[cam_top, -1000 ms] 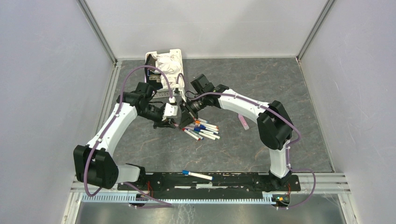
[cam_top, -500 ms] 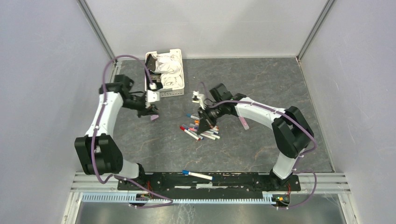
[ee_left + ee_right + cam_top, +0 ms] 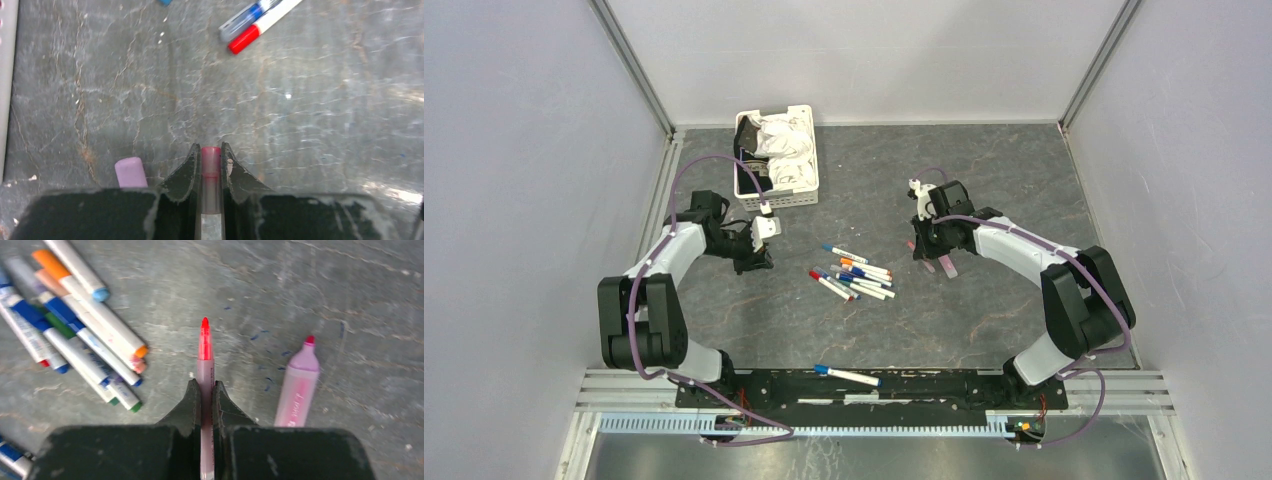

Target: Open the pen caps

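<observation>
My left gripper (image 3: 211, 147) is shut on a short pink-red pen cap (image 3: 211, 159) just above the floor; a lilac cap (image 3: 131, 172) lies beside its left finger. In the top view the left gripper (image 3: 760, 264) is left of the pile of pens (image 3: 854, 278). My right gripper (image 3: 205, 385) is shut on a thin pink pen (image 3: 205, 355) whose bare red tip sticks out forward. An uncapped pink pen (image 3: 297, 385) lies to its right, and the capped pens (image 3: 75, 330) lie to its left. In the top view the right gripper (image 3: 922, 250) is right of the pile.
A white slotted basket (image 3: 784, 202) holding crumpled cloth stands at the back left. One blue-capped pen (image 3: 846, 375) rests on the near rail between the arm bases. A red-capped pen (image 3: 260, 27) of the pile shows ahead of the left gripper.
The two grippers, joined over the pile a second ago, have pulled apart. The left went left and down with the cap; the right went right and down with the pen.
</observation>
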{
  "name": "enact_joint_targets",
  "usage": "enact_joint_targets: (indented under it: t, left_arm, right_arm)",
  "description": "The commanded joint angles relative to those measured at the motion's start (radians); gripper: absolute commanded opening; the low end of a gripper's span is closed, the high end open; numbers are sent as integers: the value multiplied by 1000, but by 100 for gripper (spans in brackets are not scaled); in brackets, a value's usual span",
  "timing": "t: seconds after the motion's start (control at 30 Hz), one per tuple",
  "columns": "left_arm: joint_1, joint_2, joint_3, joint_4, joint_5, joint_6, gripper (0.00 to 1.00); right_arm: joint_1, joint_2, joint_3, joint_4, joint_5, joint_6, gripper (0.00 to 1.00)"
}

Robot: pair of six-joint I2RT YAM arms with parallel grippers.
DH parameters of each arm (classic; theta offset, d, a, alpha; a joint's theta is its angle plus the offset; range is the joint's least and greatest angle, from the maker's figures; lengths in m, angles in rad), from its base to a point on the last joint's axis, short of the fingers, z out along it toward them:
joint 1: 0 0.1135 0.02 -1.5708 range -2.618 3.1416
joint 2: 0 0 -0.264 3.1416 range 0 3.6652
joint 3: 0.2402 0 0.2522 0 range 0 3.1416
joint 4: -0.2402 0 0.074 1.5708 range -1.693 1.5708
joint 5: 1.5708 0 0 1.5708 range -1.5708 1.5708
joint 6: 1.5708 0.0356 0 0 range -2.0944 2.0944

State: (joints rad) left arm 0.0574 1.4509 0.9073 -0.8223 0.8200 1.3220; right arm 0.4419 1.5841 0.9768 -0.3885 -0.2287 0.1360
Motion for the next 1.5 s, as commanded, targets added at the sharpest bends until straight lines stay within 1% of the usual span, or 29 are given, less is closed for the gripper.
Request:
enact_joint_targets:
  t: [0.0,0.1,0.17,0.2,0.27,0.37,0.4,0.43,0.53,0.6,0.63,0.7,0.73,0.83,0.9,0.93,0.97,1.0,1.1,1.23,1.3,1.37,1.4,1.47]
  left_arm:
    - [-21,48,-37,238,-95,-172,2]
    - [-30,71,-55,299,-124,-211,6]
    - [-35,86,-58,311,-127,-215,14]
    - [-37,91,-60,315,-130,-220,20]
    - [-43,97,-59,318,-137,-224,27]
    - [-43,95,-56,309,-126,-220,40]
    - [-44,94,-49,296,-117,-216,45]
    - [-44,93,-39,277,-105,-212,48]
    - [-44,88,-4,219,-72,-206,52]
    - [-43,80,17,180,-45,-205,56]
    - [-43,77,30,154,-32,-192,61]
    - [-43,74,68,76,-5,-173,66]
    - [-41,74,97,45,9,-165,70]
    - [-30,60,166,-22,45,-173,73]
    - [-18,47,229,-67,69,-204,75]
    - [-12,44,271,-106,80,-211,83]
    - [-6,43,314,-149,89,-216,95]
    - [-1,41,357,-185,90,-242,99]
    - [22,33,474,-269,85,-318,100]
    - [52,6,551,-269,5,-487,100]
    - [62,-16,560,-259,-38,-543,100]
    - [73,-45,550,-242,-44,-565,100]
    - [75,-62,543,-221,-45,-584,100]
    - [79,-101,514,-167,-50,-630,100]
  right_arm:
    - [10,-49,-28,69,259,56,0]
    - [11,-28,-30,78,260,71,0]
    - [9,-18,-52,100,261,86,0]
    - [10,-18,-70,115,265,94,0]
    - [11,-18,-104,144,268,109,0]
    - [14,-9,-143,178,269,129,8]
    - [14,-10,-157,193,270,140,13]
    - [15,-11,-171,207,275,149,16]
    - [27,-13,-188,225,310,162,18]
    - [37,-22,-188,222,352,160,21]
    - [45,-32,-188,220,380,159,23]
    - [63,-60,-189,223,418,153,28]
    - [76,-74,-185,222,442,148,30]
    - [111,-107,-157,200,492,129,37]
    - [141,-133,-132,182,519,116,44]
    - [159,-148,-122,174,531,112,48]
    - [175,-160,-109,165,537,108,49]
    - [197,-173,-99,162,533,100,50]
    - [280,-188,-72,151,501,79,52]
    - [423,-187,-84,163,375,41,52]
    - [505,-183,-104,177,329,39,52]
    - [599,-166,-114,182,353,41,52]
    - [625,-153,-112,177,375,45,53]
    - [637,-123,-102,178,367,49,53]
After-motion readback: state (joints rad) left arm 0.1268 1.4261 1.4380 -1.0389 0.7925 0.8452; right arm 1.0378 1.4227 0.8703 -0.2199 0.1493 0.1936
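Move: The left hand, holding the small cap, has the purple cap some 5 cm ahead, 3 cm left and 7 cm below; the red pen is about 12 cm right and 2 cm back, likewise 7 cm below. From the right hand, holding the uncapped pink pen, the pink marker lies 6 cm right, 2 cm back and 5 cm below; the pen pile is about 11 cm left, 5 cm back and 5 cm below. Right lays its pen 4 cm rightward, swings back-left towards pile; left lowers and frees cap, rises 20 cm. ##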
